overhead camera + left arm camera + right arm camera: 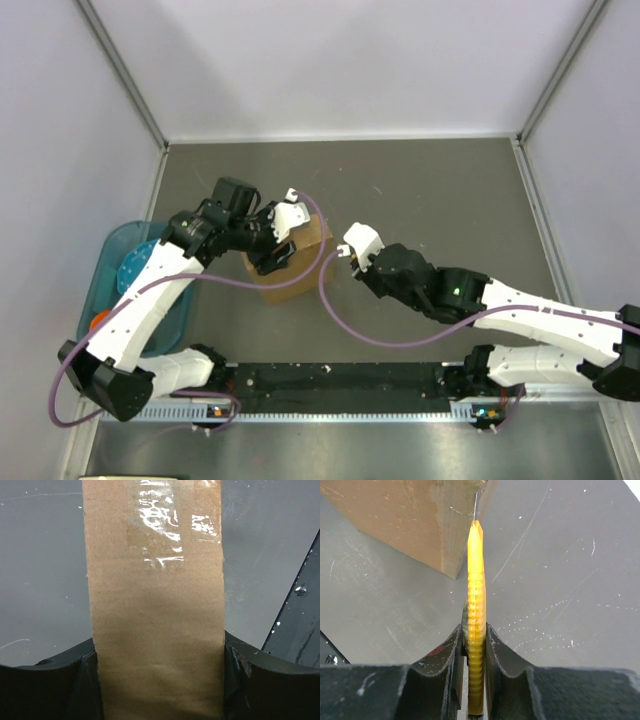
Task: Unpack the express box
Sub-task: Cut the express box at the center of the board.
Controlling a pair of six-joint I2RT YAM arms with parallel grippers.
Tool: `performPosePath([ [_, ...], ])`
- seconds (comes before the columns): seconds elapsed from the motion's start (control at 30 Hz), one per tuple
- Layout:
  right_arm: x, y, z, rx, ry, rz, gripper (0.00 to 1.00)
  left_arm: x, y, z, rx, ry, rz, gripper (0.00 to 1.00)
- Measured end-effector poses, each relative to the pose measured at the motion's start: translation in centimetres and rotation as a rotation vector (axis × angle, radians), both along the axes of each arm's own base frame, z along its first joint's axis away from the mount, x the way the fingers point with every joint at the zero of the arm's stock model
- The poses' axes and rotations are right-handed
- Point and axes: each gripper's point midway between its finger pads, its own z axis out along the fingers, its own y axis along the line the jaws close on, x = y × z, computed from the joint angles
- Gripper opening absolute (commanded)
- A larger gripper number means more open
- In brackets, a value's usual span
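The express box (300, 262), plain brown cardboard, is held up above the dark table left of centre. My left gripper (277, 250) is shut on it from the left. In the left wrist view the box (157, 605) fills the gap between both jaws, with clear tape (165, 525) across its far part. My right gripper (345, 256) sits just right of the box, shut on a yellow utility knife (476, 595). The knife's thin blade points forward and meets the upper corner edge of the box (415, 520). Both right fingers (450, 652) press on the ribbed handle.
A blue plastic bin (112, 262) with a blue disc and something orange in it sits at the table's left edge, under the left arm. Purple cables (340, 325) loop between the arms. A black rail (340, 378) runs along the near edge. White walls enclose the table.
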Motion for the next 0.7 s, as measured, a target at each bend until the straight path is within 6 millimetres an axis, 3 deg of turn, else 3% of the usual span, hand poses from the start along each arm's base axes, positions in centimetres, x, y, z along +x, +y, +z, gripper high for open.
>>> performPosePath([
  [0.27,0.3,0.4,-0.4,0.038,0.031,-0.029,0.0,0.2,0.1,0.0,0.003,-0.005,0.013,0.04],
  [0.53,0.5,0.4,-3.8,0.063,0.087,-0.061,0.0,-0.4,-0.5,0.0,0.002,-0.002,-0.03,0.04],
  [0.7,0.4,0.8,-4.9,0.099,0.108,-0.058,0.0,-0.8,-0.7,-0.1,0.005,-0.004,-0.067,0.04],
])
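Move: My right hand grips the cutter, its blade already at the taped end of the express box near the upper corner. The middle of that end is about 5 cm ahead of my right hand, 4 cm to its left and roughly 5 cm lower; the middle of the box is some 13 cm left, 3 cm ahead and 6 cm below. From my left hand, which clamps the upright box, the taped end is about 10 cm right, 3 cm ahead and 6 cm down. I draw the cutter down along the box's taped end: after a brief pause my right hand sinks about 5 cm, drifting barely leftward and tipping a few degrees downward, fingers kept shut and the blade still at the edge. My left hand keeps its clamp across the box, easing about 1 cm back and to the right near the end with a slight clockwise turn. ##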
